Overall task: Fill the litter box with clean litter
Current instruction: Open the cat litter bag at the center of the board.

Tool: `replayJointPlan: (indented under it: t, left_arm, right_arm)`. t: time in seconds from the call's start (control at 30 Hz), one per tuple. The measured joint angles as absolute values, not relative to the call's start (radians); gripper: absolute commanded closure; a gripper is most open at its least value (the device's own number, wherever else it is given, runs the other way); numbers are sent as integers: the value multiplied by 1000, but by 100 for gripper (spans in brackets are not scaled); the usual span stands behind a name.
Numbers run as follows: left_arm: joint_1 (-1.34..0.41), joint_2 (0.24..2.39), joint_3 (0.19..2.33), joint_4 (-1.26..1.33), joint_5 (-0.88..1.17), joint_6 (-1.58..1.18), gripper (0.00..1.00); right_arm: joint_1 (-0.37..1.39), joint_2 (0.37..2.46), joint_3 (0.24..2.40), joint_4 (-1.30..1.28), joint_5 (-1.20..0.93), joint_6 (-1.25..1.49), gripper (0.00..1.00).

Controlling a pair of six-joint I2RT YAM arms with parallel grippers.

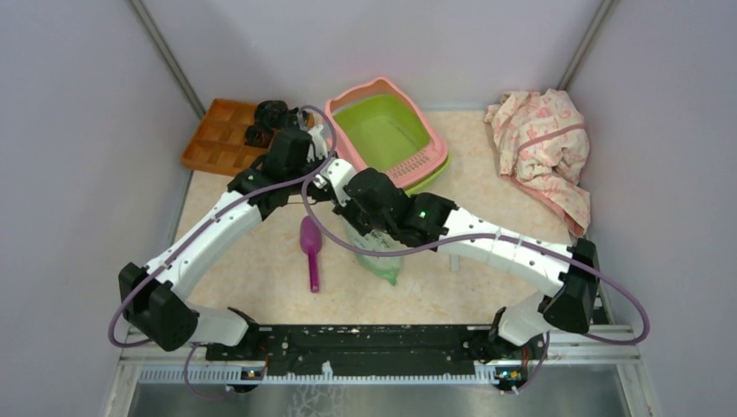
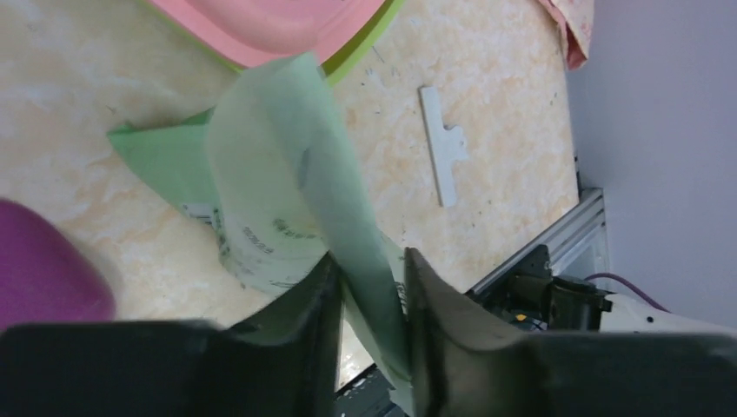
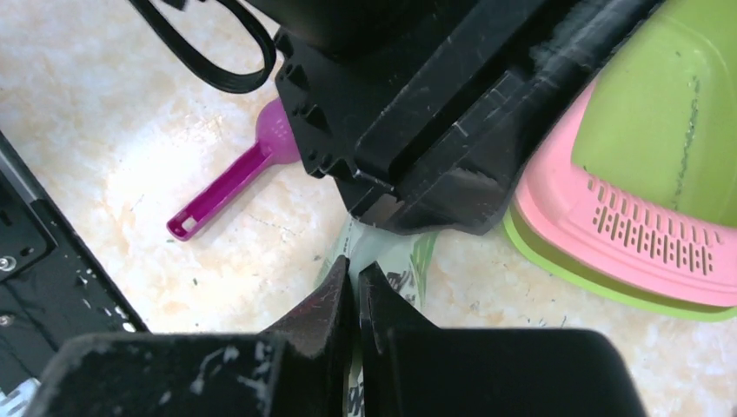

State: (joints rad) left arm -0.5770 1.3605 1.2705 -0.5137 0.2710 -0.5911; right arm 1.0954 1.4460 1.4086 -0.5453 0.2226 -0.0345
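The litter box (image 1: pixel 382 130), a lime green basin with a pink rim and slotted grate (image 3: pixel 647 234), sits at the back centre. No litter shows. A pale green printed bag (image 1: pixel 380 258) hangs in front of the box, held up off the table under both wrists. My right gripper (image 3: pixel 355 263) is shut on the bag's thin film (image 3: pixel 401 261). My left gripper (image 2: pixel 369 256) straddles an upright flap of the bag (image 2: pixel 278 174). The flap lies against one finger, and a gap shows at the other.
A purple scoop (image 1: pixel 310 248) lies on the table left of the bag. An orange-brown compartmented tray (image 1: pixel 228 135) stands at the back left, and a pink patterned cloth (image 1: pixel 543 143) at the back right. A small metal strip (image 2: pixel 443 143) lies near the right arm.
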Motion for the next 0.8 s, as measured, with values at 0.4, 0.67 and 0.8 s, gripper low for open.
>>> replayJointPlan:
  t: [0.4, 0.67, 0.8]
  left_arm:
    - [-591, 1399, 1351, -614, 182, -572, 100]
    - [-591, 1410, 1451, -678, 89, -472, 100]
    - [-588, 1362, 1399, -627, 95, -409, 100]
  right_arm:
    - [1119, 1483, 1464, -552, 253, -39, 66]
    - [1100, 1409, 1526, -592, 329, 7, 63]
    - [1069, 1332, 1510, -617, 328, 49, 63]
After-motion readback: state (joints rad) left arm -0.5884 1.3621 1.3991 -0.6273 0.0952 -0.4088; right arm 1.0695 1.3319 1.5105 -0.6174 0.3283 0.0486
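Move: The litter bag's top edge is still pinched in the shut right fingers and runs between the left hand's half-open ones. The bag's middle lies about 12 cm below the left hand, 4 back and 3 right; from the right hand, 13 below, 2 ahead and 5 right. From the left hand, the litter box is some 17 cm ahead and 6 right, the purple scoop 9 back and 11 left, and the white clip 9 back and 21 right. The bag's top edge is pinched by the left fingers as they shut fully on it; that hand dips a centimetre, then draws it upward, left and forward, ending about 4 cm from its start, tilting slightly. Once the left has its grip, the right fingers open to under half, let go of the edge, and the hand pulls up about 8 cm and then right some 4 cm, away from the bag. ##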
